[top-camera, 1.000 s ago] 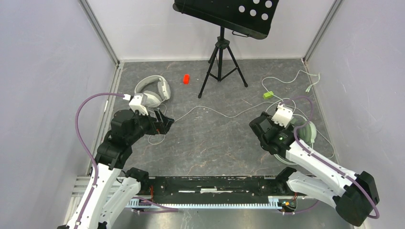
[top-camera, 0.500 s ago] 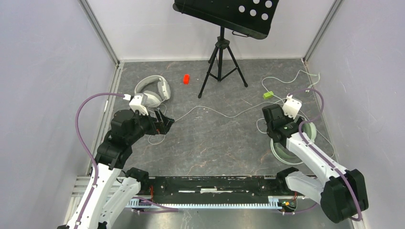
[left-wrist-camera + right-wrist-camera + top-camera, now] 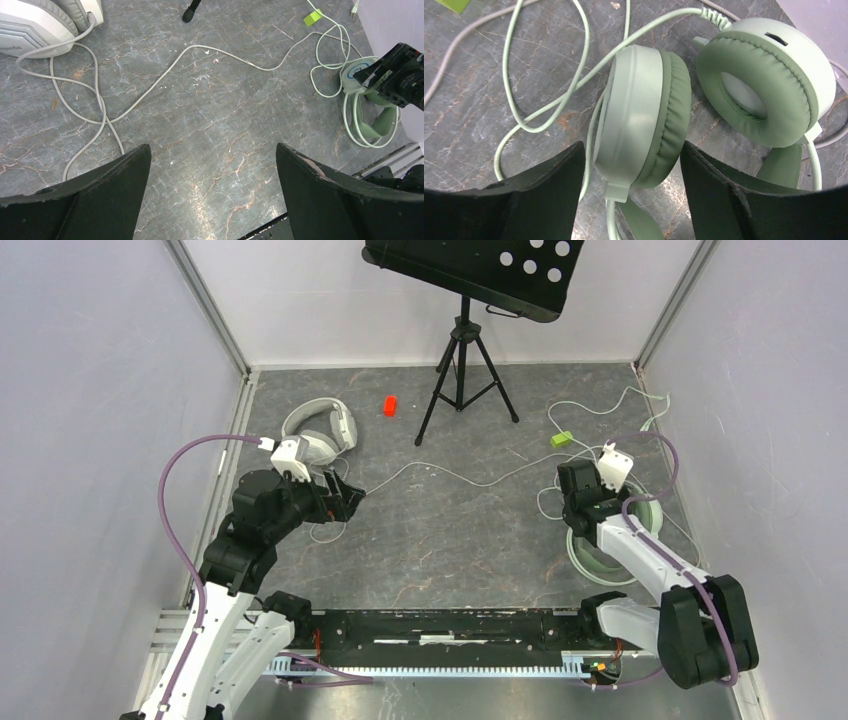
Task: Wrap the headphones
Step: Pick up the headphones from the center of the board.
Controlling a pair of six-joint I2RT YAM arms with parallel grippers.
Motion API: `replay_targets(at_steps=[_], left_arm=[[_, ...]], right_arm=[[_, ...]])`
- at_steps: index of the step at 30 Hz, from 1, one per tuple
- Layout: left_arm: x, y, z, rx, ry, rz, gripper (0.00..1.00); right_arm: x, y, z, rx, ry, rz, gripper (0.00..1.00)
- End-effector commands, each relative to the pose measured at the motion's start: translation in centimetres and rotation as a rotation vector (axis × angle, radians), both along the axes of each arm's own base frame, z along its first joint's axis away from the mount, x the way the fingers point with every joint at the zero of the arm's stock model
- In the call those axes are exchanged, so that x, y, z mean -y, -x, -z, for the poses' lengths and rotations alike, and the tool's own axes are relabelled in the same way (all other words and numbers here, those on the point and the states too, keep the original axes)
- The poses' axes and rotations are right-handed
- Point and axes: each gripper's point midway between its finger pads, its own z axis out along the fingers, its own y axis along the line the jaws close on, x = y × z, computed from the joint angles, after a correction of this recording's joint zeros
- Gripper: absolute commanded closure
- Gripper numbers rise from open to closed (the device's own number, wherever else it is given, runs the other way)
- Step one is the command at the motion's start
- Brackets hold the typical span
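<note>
The white-grey headphones (image 3: 320, 430) (image 3: 35, 25) lie at the back left, and their pale cable (image 3: 450, 475) (image 3: 165, 75) trails across the floor. My left gripper (image 3: 345, 498) (image 3: 212, 155) hovers open just in front of them, with only bare floor between its fingers. The mint-green headphones (image 3: 592, 555) (image 3: 769, 85) lie at the right, partly hidden under my right arm. My right gripper (image 3: 578, 485) (image 3: 631, 150) stands open astride one earcup (image 3: 639, 115). Its left finger is a little apart from the earcup and its right finger is very near the cushion. The green cable (image 3: 549, 100) loops beside it.
A black tripod (image 3: 463, 350) carrying a music-stand tray stands at the back centre. A small red object (image 3: 390, 405) lies near the white-grey headset, and a lime-green tag (image 3: 561, 439) (image 3: 312, 17) sits on a cable. Walls close in left, right and behind.
My right arm has swung to the right and back over the mint-green headset, and its jaws have narrowed around the earcup. The left arm has not moved.
</note>
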Motion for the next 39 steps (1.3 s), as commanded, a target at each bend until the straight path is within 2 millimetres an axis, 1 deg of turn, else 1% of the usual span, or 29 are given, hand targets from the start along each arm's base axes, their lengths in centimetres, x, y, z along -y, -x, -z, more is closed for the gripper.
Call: replay_targets(at_steps=[1,2,3,6,8,10,13,17,20,22,25,26,27,30,33,35,37,38,39], left_arm=[[0.2,-0.2,-0.3,0.003,0.024,-0.005,0.00],[0.2,-0.2,-0.3,0.004,0.024,-0.005,0.00],[0.2,-0.2,-0.2,0.002,0.024,-0.005,0.00],[0.1,-0.2,-0.2,0.003,0.022,-0.008,0.00],[0.1,-0.3,-0.3,0.003,0.022,-0.009,0.00],[0.2,-0.2,-0.4,0.004,0.029,-0.003,0.00],[0.2,-0.2,-0.3,0.000,0.028,-0.004,0.00],[0.2,-0.2,-0.3,0.000,0.029,-0.005,0.00],[0.3,-0.2,-0.3,-0.001,0.030,-0.002,0.00],[0.3,-0.2,-0.3,-0.002,0.032,0.000,0.00],[0.4,-0.2,-0.1,-0.010,0.031,0.003,0.00],[0.5,-0.2,0.0,-0.013,0.031,0.006,0.00],[0.5,-0.2,-0.1,-0.012,0.032,0.006,0.00],[0.5,-0.3,0.0,-0.017,0.032,0.007,0.00],[0.6,-0.3,0.1,-0.022,0.032,0.010,0.00],[0.7,-0.3,0.3,-0.030,0.032,0.014,0.00],[0.8,-0.3,0.4,-0.033,0.035,0.023,0.00],[0.9,-0.3,0.4,-0.032,0.036,0.026,0.00],[0.9,-0.3,0.5,-0.033,0.037,0.028,0.00]], right_arm=[[0.6,-0.4,0.0,0.021,0.025,0.017,0.32],[0.8,-0.3,-0.2,0.021,0.034,0.026,0.37],[1.0,-0.2,-0.4,0.020,0.046,0.028,0.45],[1.3,-0.3,-1.8,0.035,0.073,0.012,0.61],[1.0,-0.6,-3.0,0.053,0.074,-0.023,0.70],[0.5,-1.0,-4.5,0.075,0.068,-0.070,0.76],[0.1,-1.3,-6.7,0.117,0.053,-0.106,0.79],[-0.5,-1.3,-8.9,0.174,0.027,-0.144,0.79],[-1.8,-1.6,-10.6,0.248,-0.025,-0.213,0.78],[-3.5,-2.0,-11.8,0.314,-0.078,-0.311,0.79],[-7.6,-2.3,-13.7,0.376,-0.137,-0.574,0.77],[-8.7,-2.2,-14.2,0.397,-0.158,-0.643,0.76],[-9.5,-2.1,-14.4,0.408,-0.171,-0.680,0.76],[-11.7,-1.8,-14.2,0.380,-0.202,-0.795,0.77],[-13.6,-1.3,-13.3,0.323,-0.213,-0.853,0.78],[-16.0,-0.6,-13.1,0.306,-0.223,-0.948,0.79],[-18.9,0.4,-13.3,0.295,-0.220,-1.092,0.77],[-20.8,1.3,-13.2,0.278,-0.228,-1.189,0.76],[-21.9,2.0,-13.1,0.262,-0.213,-1.260,0.76]])
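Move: The headphones lie right at the open right hand. The middle of the nearer ear cup is about 2 cm ahead and 2 cm to its right, roughly level, with its lower end between the fingers. The far ear cup is some 8 cm to the right and 1 cm back; the headband is about 12 cm back. The lime block sits around 12 cm ahead and 9 cm left. From the left hand, the nearer ear cup is roughly 47 cm right, 4 cm ahead and 18 cm below. The right fingers close on the lower end of the nearer ear cup, one on the hard shell and one on the cushion, and keep that pinch. The hand lifts about 10 cm, then sweeps some 16 cm left towards the middle of the board, turning roughly 55 degrees counter-clockwise and sinking a couple of centimetres at the end. ##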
